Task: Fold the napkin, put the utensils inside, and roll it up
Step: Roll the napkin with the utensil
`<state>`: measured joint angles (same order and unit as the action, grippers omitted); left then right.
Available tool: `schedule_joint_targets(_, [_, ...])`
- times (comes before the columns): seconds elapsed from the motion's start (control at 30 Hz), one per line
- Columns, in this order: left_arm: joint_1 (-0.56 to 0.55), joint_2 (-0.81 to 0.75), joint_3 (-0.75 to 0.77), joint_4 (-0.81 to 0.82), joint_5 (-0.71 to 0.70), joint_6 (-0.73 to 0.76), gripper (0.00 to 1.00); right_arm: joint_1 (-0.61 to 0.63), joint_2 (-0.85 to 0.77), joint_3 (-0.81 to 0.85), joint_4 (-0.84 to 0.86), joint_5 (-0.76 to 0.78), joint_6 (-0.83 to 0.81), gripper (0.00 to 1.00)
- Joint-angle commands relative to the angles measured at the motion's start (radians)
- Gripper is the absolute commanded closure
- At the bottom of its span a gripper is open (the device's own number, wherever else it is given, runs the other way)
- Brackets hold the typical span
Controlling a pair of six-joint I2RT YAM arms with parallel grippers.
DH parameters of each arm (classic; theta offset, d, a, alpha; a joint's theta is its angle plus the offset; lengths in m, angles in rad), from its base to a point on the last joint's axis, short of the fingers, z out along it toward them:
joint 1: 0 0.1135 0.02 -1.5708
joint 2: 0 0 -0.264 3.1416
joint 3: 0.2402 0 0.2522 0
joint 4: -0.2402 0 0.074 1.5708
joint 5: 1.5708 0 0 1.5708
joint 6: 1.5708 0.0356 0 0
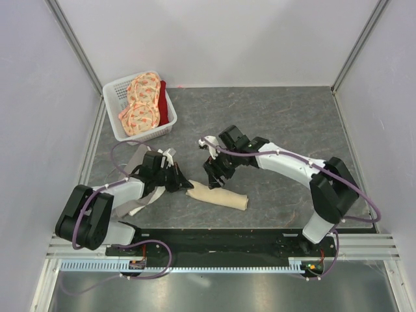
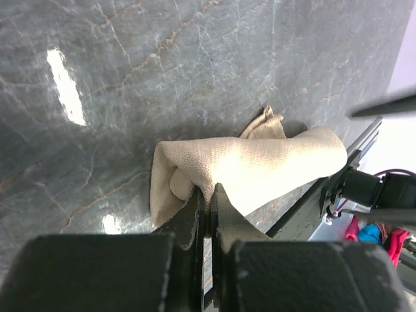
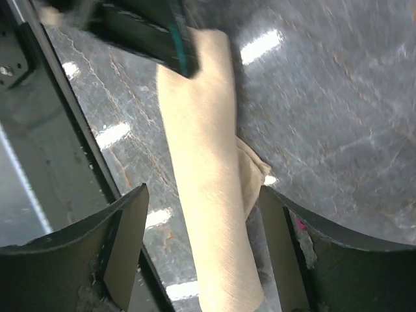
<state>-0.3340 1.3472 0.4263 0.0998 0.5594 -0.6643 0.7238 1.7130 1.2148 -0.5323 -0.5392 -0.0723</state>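
Note:
The beige napkin (image 1: 221, 197) lies rolled into a tube on the grey table, close to the near edge. My left gripper (image 1: 184, 184) is at the roll's left end. In the left wrist view this gripper (image 2: 209, 195) is shut, with a fold of the napkin (image 2: 260, 166) pinched at its tips. My right gripper (image 1: 218, 179) hovers over the middle of the roll. Its jaws (image 3: 203, 195) stand wide open on either side of the napkin (image 3: 205, 175), without touching it. A loose corner sticks out from under the roll. The utensils are hidden.
A white basket (image 1: 117, 104) with orange floral cloths (image 1: 143, 104) and something red stands at the back left. A grey-and-white cloth (image 1: 140, 195) lies under the left arm. The black base rail (image 1: 221, 237) runs just in front of the roll.

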Motion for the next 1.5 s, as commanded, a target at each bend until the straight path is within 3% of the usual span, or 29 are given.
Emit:
schedule_joint_targets(0.0, [-0.002,0.050,0.045,-0.055,-0.003,-0.009,0.98,0.129,-0.062,-0.069,0.075,0.287,-0.092,0.21])
schedule_joint_targets(0.27, [-0.002,0.081,0.057,-0.055,0.017,0.000,0.98,0.269,-0.046,-0.138,0.169,0.499,-0.113,0.19])
schedule_joint_targets(0.67, [0.000,0.121,0.071,-0.055,0.019,0.003,0.98,0.287,-0.007,-0.156,0.170,0.394,-0.152,0.26])
schedule_joint_targets(1.0, [0.000,0.124,0.085,-0.049,0.039,0.011,0.97,0.286,0.072,-0.144,0.132,0.423,-0.138,0.36])
schedule_joint_targets(1.03, [0.001,0.121,0.086,-0.049,0.042,0.014,0.94,0.281,0.082,-0.136,0.124,0.420,-0.136,0.38])
schedule_joint_targets(1.13, [0.000,0.102,0.085,-0.052,0.045,0.020,0.71,0.269,0.117,-0.121,0.091,0.377,-0.135,0.48])
schedule_joint_targets(1.23, [0.000,0.066,0.078,-0.080,0.017,0.026,0.54,0.247,0.135,-0.112,0.065,0.294,-0.130,0.56])
schedule_joint_targets(1.47, [0.000,-0.066,0.060,-0.167,-0.096,0.068,0.43,0.141,0.207,-0.060,-0.026,-0.036,-0.124,0.60])
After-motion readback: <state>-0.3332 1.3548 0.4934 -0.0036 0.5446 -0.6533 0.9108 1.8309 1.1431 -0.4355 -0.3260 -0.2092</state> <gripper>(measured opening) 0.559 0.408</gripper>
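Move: The beige napkin roll lies below the open right hand: its middle is about 7 cm down, 4 cm back and 1 cm to the right, with a loose flap about 8 cm down, 1 cm back and level sideways. From the left hand, still pinching the left end, the roll's middle is some 8 cm right, 3 cm back and 1 cm lower; the grey cloth is about 15 cm left, 2 cm ahead and 3 cm lower. The roll is taken by the right hand between its middle and left end: that hand sinks about 7 cm and goes some 3 cm back, turning a little counter-clockwise, its fingers closing to roughly half-open until the pads pinch across the roll. The left hand keeps hold while easing down 1 cm, then opens around the left end and rises slightly. ##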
